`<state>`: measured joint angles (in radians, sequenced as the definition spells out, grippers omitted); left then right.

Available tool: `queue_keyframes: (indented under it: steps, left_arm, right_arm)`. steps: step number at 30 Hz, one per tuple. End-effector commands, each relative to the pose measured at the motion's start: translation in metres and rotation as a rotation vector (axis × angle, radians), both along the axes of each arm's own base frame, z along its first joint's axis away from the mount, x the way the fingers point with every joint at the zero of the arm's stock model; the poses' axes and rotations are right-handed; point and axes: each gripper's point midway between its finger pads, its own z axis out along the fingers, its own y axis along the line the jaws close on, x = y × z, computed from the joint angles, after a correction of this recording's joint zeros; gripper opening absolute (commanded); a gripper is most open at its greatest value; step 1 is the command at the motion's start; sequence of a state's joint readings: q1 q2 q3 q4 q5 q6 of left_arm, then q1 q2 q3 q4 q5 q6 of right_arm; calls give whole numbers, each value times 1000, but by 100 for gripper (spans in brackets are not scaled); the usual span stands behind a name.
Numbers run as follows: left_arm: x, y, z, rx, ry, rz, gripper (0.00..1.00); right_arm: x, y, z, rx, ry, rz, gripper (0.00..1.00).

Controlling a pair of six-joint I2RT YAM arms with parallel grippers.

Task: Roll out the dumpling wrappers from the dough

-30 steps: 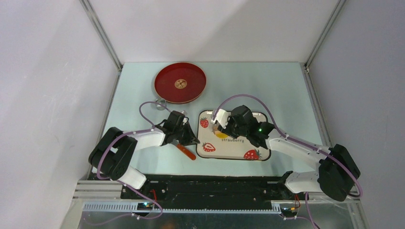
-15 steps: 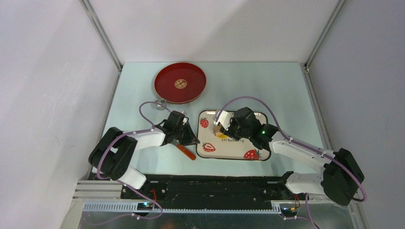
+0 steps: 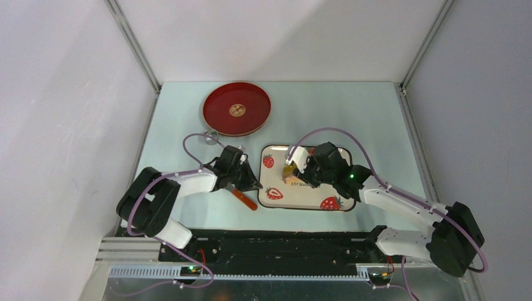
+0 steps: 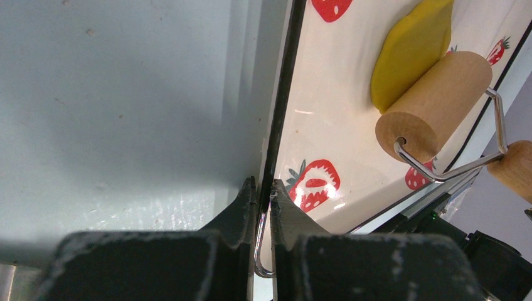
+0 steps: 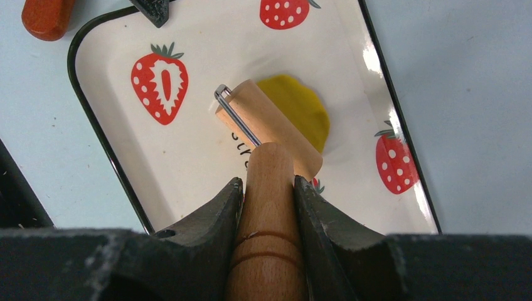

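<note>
The dough [image 5: 301, 116] is a flattened yellow patch on the strawberry-print tray [image 5: 188, 144]. A tan wooden roller [image 5: 270, 125] lies with its drum across the near edge of the dough. My right gripper [image 5: 268, 183] is shut on the roller's wooden handle. In the left wrist view the roller [image 4: 433, 103] partly covers the dough [image 4: 411, 50]. My left gripper [image 4: 263, 185] is shut on the tray's black rim [image 4: 282, 106] at its left side. No dumpling wrappers are in view. From above, both grippers [image 3: 248, 182] [image 3: 300, 170] sit at the tray [image 3: 301, 195].
A red round plate [image 3: 236, 110] stands at the back left, with a small metal ring [image 3: 210, 135] just in front of it. A red-handled tool [image 3: 244, 199] lies on the table left of the tray, beside my left gripper. Grey walls close in both sides.
My right gripper has shifted to the right across the tray with the roller, which now hides most of the dough in the top view. The left arm has not moved.
</note>
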<state>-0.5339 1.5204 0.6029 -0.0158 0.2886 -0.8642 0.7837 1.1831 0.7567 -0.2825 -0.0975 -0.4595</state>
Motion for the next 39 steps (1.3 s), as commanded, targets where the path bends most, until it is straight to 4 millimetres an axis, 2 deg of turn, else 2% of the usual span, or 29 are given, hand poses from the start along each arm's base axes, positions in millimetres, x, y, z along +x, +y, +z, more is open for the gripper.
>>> queue_keyframes:
  steps: [1,4,8,9,10,11,12,13,16,18,19,20,21,22,23,26,27,28,29,30,31,32,34,39]
  left_arm:
    - [-14,38,-36,171,78,72,0]
    - [-14,38,-36,170,77,72,0]
    - [-14,38,-36,171,77,72,0]
    - [-14,38,-36,171,78,72,0]
    - [-14,38,-36,172,78,72,0]
    - [-14,38,-36,172,78,72,0]
    - [-14,38,-36,172,78,72,0]
    - [-14,37,-36,170,77,72,0]
    - [-14,37,-36,171,78,72,0]
    - [-14,38,-37,172,78,72,0]
    - [-14,38,-36,171,79,72,0]
    - [-14,37,-36,172,78,70,0]
    - [-15,38,-37,172,80,71,0]
    - [-15,38,-37,172,79,71,0]
    - [-14,38,-37,172,78,72,0]
    - [-14,38,-36,172,77,72,0]
    - [-14,37,-36,170,78,72,0]
    - [-14,38,-36,171,79,73,0]
    - [-14,37,-36,170,77,72,0]
    - [-14,38,-36,171,78,72,0]
    - [-14,38,-36,171,77,72,0]
    - [-14,37,-36,171,77,72,0]
    - [-14,38,-36,171,78,73,0]
    - [-15,39,-36,169,77,74,0]
  right_arm:
    - [-58,-48,-60,-163,345,-82,0]
    - [-31,-45,-33,-91,263,-136,0]
    - [7,-42,31,82,113,-237,0]
    - [14,-45,55,143,66,-258,0]
    - [17,-42,69,201,53,-253,0]
    - [22,-47,91,271,10,-277,0]
    - [23,-48,103,323,5,-287,0]
    - [28,-58,120,377,-35,-324,0]
    - [28,-76,144,493,-41,-393,0]
    - [36,-100,146,541,-16,-484,0]
    - [34,-103,144,568,26,-508,0]
    - [41,-118,141,585,42,-575,0]
    - [39,-119,138,622,101,-596,0]
    - [45,-136,132,640,132,-666,0]
    - [45,-140,130,680,179,-705,0]
    - [57,-169,112,750,280,-902,0]
    - [57,-169,106,803,348,-938,0]
    - [63,-183,99,842,381,-1002,0]
    - [62,-182,88,900,482,-1037,0]
    - [68,-198,86,954,487,-1086,0]
    - [67,-198,75,1015,579,-1111,0]
    - [72,-213,75,1067,563,-1141,0]
    - [73,-226,65,1131,606,-1177,0]
    - [78,-260,47,1127,577,-1273,0]
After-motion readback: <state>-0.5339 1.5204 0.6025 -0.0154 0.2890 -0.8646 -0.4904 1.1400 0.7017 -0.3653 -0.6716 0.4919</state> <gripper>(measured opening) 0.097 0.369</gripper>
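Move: The right gripper holds the roller's handle, with the roller head some 6 cm ahead, 6 cm left and 7 cm below, against the near side of the dough. The dough's middle is about 8 cm ahead, 5 cm left and 9 cm below. The tray's right rim lies roughly 16 cm right and 4 cm ahead, 9 cm below. From the left gripper, that rim is about 32 cm right and 3 cm ahead, level with it. Lift the roller off the dough and swing the right gripper about 25 cm right and slightly forward, carrying the roller towards the tray's right rim. Arc up some 12 cm, then come down again by nearly as much, turning the hand clockwise about 80 degrees as its left side rises. Keep the handle gripped; keep the left gripper still, pinching the tray's left rim. ##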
